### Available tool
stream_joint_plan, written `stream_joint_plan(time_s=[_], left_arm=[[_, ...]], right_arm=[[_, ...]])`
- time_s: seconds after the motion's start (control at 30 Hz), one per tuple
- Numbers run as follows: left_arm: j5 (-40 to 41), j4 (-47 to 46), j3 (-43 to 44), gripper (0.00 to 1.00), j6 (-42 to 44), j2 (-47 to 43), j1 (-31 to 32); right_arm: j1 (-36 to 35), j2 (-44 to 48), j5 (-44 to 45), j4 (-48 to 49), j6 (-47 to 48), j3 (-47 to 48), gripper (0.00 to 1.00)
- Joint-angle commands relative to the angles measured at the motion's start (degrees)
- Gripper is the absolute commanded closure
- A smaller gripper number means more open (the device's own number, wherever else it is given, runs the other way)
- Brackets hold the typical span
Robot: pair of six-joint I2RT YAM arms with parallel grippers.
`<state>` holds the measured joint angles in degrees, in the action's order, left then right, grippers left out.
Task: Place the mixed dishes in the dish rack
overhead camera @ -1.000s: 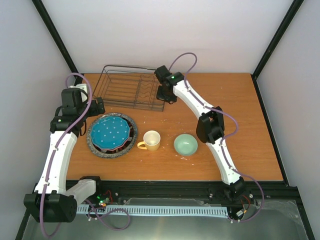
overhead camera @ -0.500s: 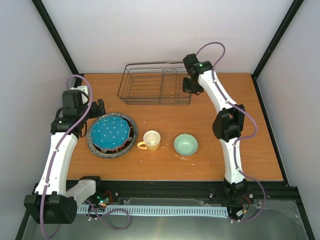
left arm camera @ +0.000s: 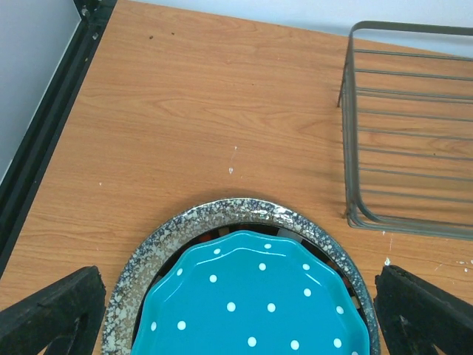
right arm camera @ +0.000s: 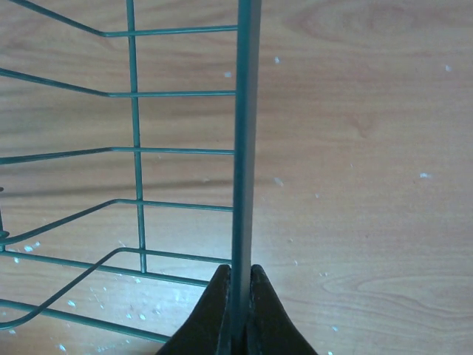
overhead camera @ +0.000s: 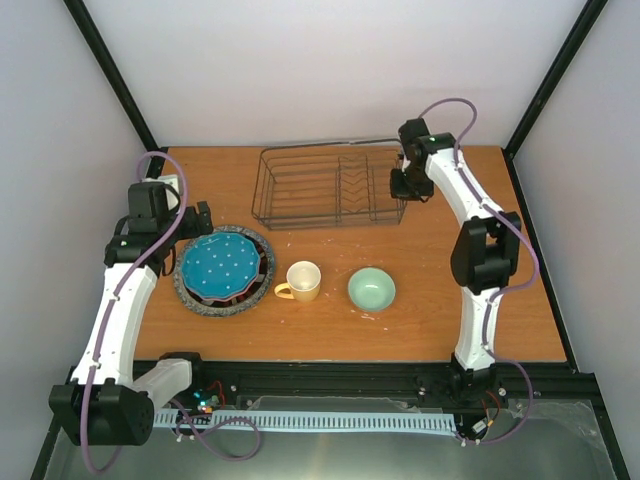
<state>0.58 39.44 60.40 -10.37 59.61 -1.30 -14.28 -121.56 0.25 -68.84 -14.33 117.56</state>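
Note:
The dish rack is a black wire basket at the back of the table. My right gripper is shut on the rim wire at its right end. The teal white-dotted plate lies on top of a stack resting on the grey speckled plate at the left. A dark-rimmed plate edge shows between them. My left gripper hangs open high above the stack's far edge, its fingers wide apart. The yellow mug and pale green bowl stand at the front centre.
Black frame posts run up both back corners, and a rail lines the near edge. A black frame bar borders the table's left side.
My right gripper has dragged the dish rack to the right along the back of the table. The left arm and the dishes have stayed put.

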Motion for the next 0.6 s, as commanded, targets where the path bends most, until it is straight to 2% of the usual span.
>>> stream_joint_plan(time_s=[0.0, 0.13, 0.3, 0.57], left_arm=[[-0.32, -0.51, -0.02, 0.00, -0.58, 0.15, -0.33], [-0.52, -0.52, -0.14, 0.00, -0.66, 0.15, -0.29], [0.42, -0.04, -0.23, 0.00, -0.51, 0.12, -0.28], [-3.18, -2.74, -3.71, 0.00, -1.61, -0.17, -0.28]], right_arm=[[3.73, 7.72, 0.52, 3.77, 4.09, -10.02, 0.97], [6.96, 11.34, -0.04, 6.87, 4.82, -17.25, 0.97], [11.29, 13.98, -1.98, 8.98, 5.68, -21.95, 0.97], [13.44, 8.01, -1.33, 7.03, 7.29, -17.31, 0.97]])
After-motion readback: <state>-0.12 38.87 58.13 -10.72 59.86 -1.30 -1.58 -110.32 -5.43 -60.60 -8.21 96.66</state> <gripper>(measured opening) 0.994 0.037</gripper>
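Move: My right fingers are already shut on the right-hand rim of the dish rack. Its middle is about 19 cm to my left, roughly 2 cm ahead and 5 cm below them. The green bowl is some 22 cm back and 8 cm left, the mug about 21 cm back and 25 cm left, both some 10 cm lower. From my left hand, the rack's middle lies about 16 cm ahead, 32 cm right and 16 cm below. Keeping my right fingers pinched on the rim, I haul the dish rack about 9 cm to the right towards the clear end of the table. For the first half I also draw it back some 3 cm, then go almost straight right and slow down. My hand sinks about 2 cm and turns around 5 degrees clockwise on the way. ##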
